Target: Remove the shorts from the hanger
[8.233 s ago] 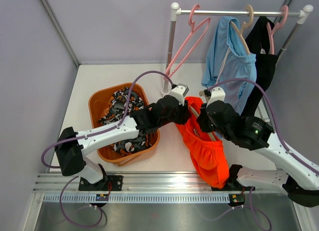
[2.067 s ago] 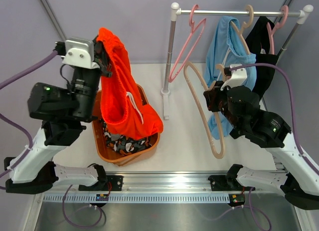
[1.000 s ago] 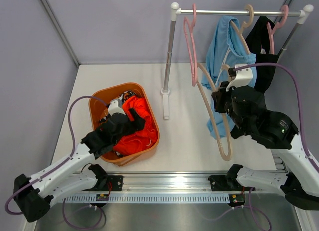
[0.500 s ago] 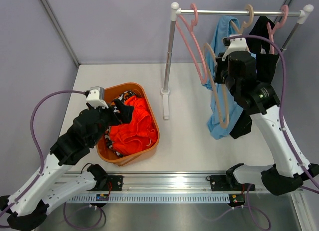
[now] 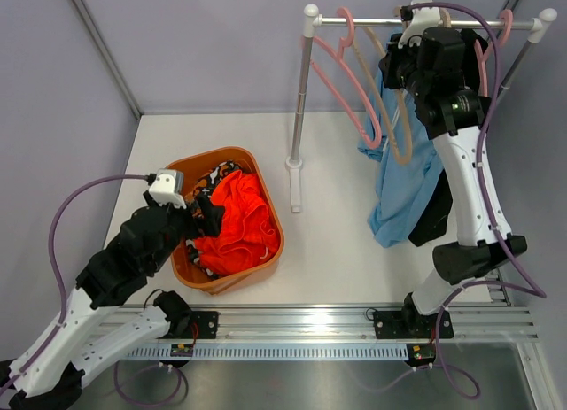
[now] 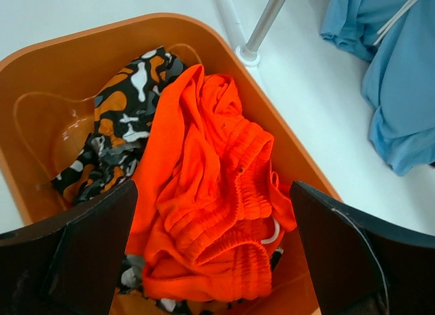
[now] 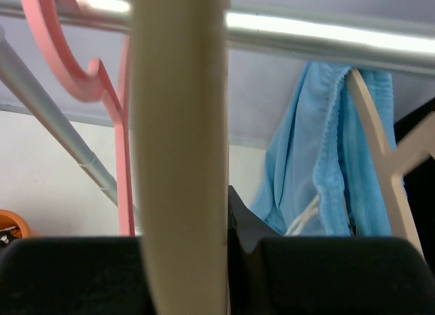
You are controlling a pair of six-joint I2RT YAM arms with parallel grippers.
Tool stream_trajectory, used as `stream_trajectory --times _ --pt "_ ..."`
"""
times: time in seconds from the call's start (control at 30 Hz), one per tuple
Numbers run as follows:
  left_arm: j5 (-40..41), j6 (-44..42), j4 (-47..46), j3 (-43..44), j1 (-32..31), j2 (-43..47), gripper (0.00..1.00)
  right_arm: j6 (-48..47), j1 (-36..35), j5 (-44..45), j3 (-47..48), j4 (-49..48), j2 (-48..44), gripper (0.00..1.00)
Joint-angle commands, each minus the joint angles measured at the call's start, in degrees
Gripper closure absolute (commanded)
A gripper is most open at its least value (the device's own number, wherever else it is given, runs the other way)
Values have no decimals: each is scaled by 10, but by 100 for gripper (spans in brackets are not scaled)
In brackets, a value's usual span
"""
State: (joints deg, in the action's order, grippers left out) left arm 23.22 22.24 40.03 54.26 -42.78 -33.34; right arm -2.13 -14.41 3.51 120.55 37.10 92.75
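Note:
The bright orange shorts (image 5: 237,226) (image 6: 211,213) lie bunched in the orange basket (image 5: 266,185) on top of the camouflage shorts (image 6: 115,138). My left gripper (image 5: 198,212) (image 6: 214,260) hovers open just above them, holding nothing. At the rail (image 5: 416,23), my right gripper (image 5: 396,78) (image 7: 183,260) is shut on a bare beige hanger (image 5: 396,118) (image 7: 180,124). The light blue shorts (image 5: 399,184) (image 7: 319,172) hang from another beige hanger (image 7: 380,152). The black shorts (image 5: 432,217) (image 7: 421,145) hang behind my right arm, mostly hidden.
An empty pink hanger (image 5: 350,73) (image 7: 102,90) hangs at the rail's left end, close to the held hanger. The rack's pole (image 5: 299,100) (image 6: 268,19) stands just right of the basket. Grey walls enclose the table on three sides.
My left gripper has moved over to the basket and opened, leaving the orange shorts in the basket. My right arm has lifted the bare beige hanger up to the rail.

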Motion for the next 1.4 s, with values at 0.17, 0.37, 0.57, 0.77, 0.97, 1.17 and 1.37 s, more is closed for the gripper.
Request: stream_trajectory --times 0.17,0.37,0.57,0.77,0.97,1.17,1.37 --pt "41 -54 43 -9 2 42 1 -23 12 -70 144 -8 113 100" --pt "44 -67 49 -30 2 65 1 -7 11 -84 195 -2 169 100" --pt "35 -69 48 -49 2 72 1 13 12 -110 140 -14 161 100" --pt "24 -74 43 -57 2 71 1 13 11 -118 122 9 154 100" --pt "23 -74 41 -59 2 71 1 10 11 -101 82 6 109 80" --pt "20 -75 41 -60 2 66 1 12 11 -101 60 6 57 55" --pt "21 -75 42 -60 2 61 1 12 11 -96 48 19 7 47"
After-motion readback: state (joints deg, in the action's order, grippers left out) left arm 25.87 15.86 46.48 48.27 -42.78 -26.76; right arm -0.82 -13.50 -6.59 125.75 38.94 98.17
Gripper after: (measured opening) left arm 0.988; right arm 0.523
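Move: The right gripper still holds the empty beige hanger; the free spot on the rail lies about 8 cm ahead of this hand, 4 cm left and a touch higher. The pink hanger's hook is on the rail some 5 cm left of that spot, and the blue shorts hang roughly 9 cm right of the right hand, 5 cm ahead and 20 cm lower. From the empty left gripper the spot is about 32 cm ahead, 32 cm right and 19 cm up. Carry the beige hanger on forward with the right gripper, its hook over the rail beside the pink hanger, easing left and then down about 4 cm, turning slightly counter-clockwise, to set the hook on the bar. Open the fingers halfway, let go and back off some 6 cm, rising at the end. Meanwhile shift the open left gripper left, then lower it a few centimetres, facing the basket. ##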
